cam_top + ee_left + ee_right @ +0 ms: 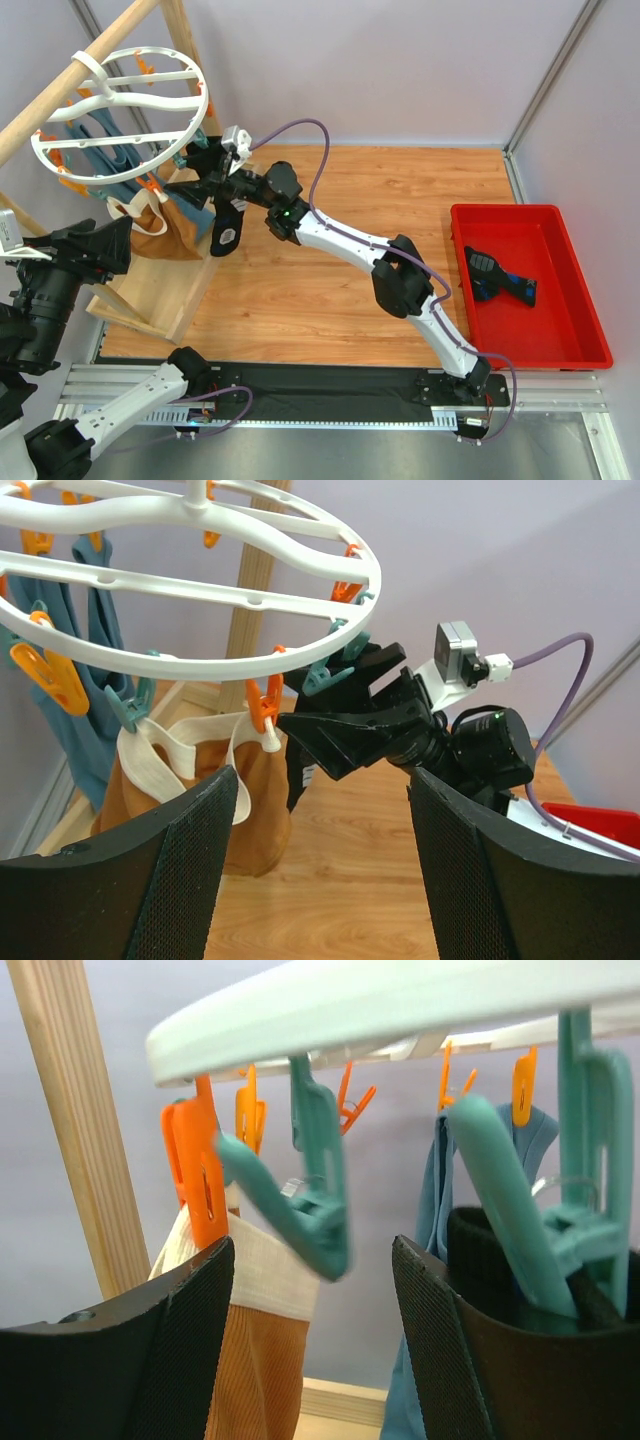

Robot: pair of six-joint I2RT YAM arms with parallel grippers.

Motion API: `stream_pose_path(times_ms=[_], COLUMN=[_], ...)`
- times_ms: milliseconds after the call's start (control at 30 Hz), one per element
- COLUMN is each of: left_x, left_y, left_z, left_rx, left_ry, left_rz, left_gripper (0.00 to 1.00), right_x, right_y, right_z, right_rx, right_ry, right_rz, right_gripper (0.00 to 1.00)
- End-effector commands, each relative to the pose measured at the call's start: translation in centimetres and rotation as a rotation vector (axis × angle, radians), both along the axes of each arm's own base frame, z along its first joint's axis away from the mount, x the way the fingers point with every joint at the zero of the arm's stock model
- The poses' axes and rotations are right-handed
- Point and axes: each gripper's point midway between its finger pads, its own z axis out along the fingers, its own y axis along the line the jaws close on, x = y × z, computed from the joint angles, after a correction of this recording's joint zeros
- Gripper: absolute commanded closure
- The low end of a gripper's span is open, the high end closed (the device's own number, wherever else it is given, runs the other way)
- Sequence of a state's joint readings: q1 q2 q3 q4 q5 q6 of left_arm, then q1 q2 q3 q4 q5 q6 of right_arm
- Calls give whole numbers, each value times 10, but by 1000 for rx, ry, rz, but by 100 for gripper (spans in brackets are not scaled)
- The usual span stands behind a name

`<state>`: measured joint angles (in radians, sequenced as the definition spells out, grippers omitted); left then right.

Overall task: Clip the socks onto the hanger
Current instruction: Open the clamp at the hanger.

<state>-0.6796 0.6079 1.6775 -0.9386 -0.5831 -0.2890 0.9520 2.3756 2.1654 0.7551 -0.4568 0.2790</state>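
Observation:
The white ring hanger (120, 110) hangs from a wooden rod at the top left, with orange and teal clips around its rim. One black sock (228, 228) dangles below the ring's near right side; its cuff (480, 1250) sits in a teal clip (575, 1240). My right gripper (200, 160) is up at the ring, open, with a blurred free teal clip (320, 1210) above the gap between its fingers (312, 1245). The other black sock (497, 275) lies in the red tray. My left gripper (322, 780) is open and empty, facing the hanger from the left.
A tan-brown bag (150, 225) and teal-blue socks (95, 150) hang from other clips. A wooden rack (150, 290) stands under the hanger at the table's left side. The red tray (560, 345) sits at the right edge.

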Motion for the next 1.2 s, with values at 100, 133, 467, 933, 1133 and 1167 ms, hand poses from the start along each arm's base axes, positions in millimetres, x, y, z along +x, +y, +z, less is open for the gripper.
stream_pose_path(times_ms=[100, 133, 467, 933, 1133, 1167], left_x=[1, 1, 1, 3, 12, 11], left_y=[-4, -4, -8, -15, -23, -24], left_z=[5, 5, 2, -1, -7, -4], left_rx=[6, 4, -10, -25, -34, -52], left_ry=[-13, -14, -2, 16, 74, 76], left_rz=[-15, -17, -34, -56, -54, -60], left_gripper=[23, 23, 23, 23, 24, 24], right_x=[-9, -14, -26, -36, -39, -41], right_y=[-18, -21, -26, -33, -37, -38], right_z=[46, 52, 57, 71, 75, 78], right_rx=[80, 88, 99, 120, 111, 107], right_ry=[-107, -117, -123, -118, -79, -77], right_rz=[-5, 8, 59, 100, 111, 114], right_gripper=[36, 37, 48, 60, 82, 85])
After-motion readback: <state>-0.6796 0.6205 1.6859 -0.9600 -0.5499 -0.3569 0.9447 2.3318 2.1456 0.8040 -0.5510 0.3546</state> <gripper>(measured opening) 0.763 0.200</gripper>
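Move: Just above the right fingers, which point left and upward, hangs the free teal clamp, about 3 cm up and 1 cm back. The orange clip on the brown sock is some 4 cm back and 5 cm left of this hand, 3 cm above; the teal clip with the black sock is about 4 cm ahead, 1 cm to the right and 3 cm up. From the left hand, the free clamp lies some 15 cm ahead and 4 cm right, about level in height. Closing from well open to nearly shut, the right fingers go up and back about 2.5 cm each way, easing a little to the right, and come to pinch the lower end of the free teal clamp under the hanger's rim. Most of the closing comes late; the hand turns only some 5 degrees counter-clockwise. ##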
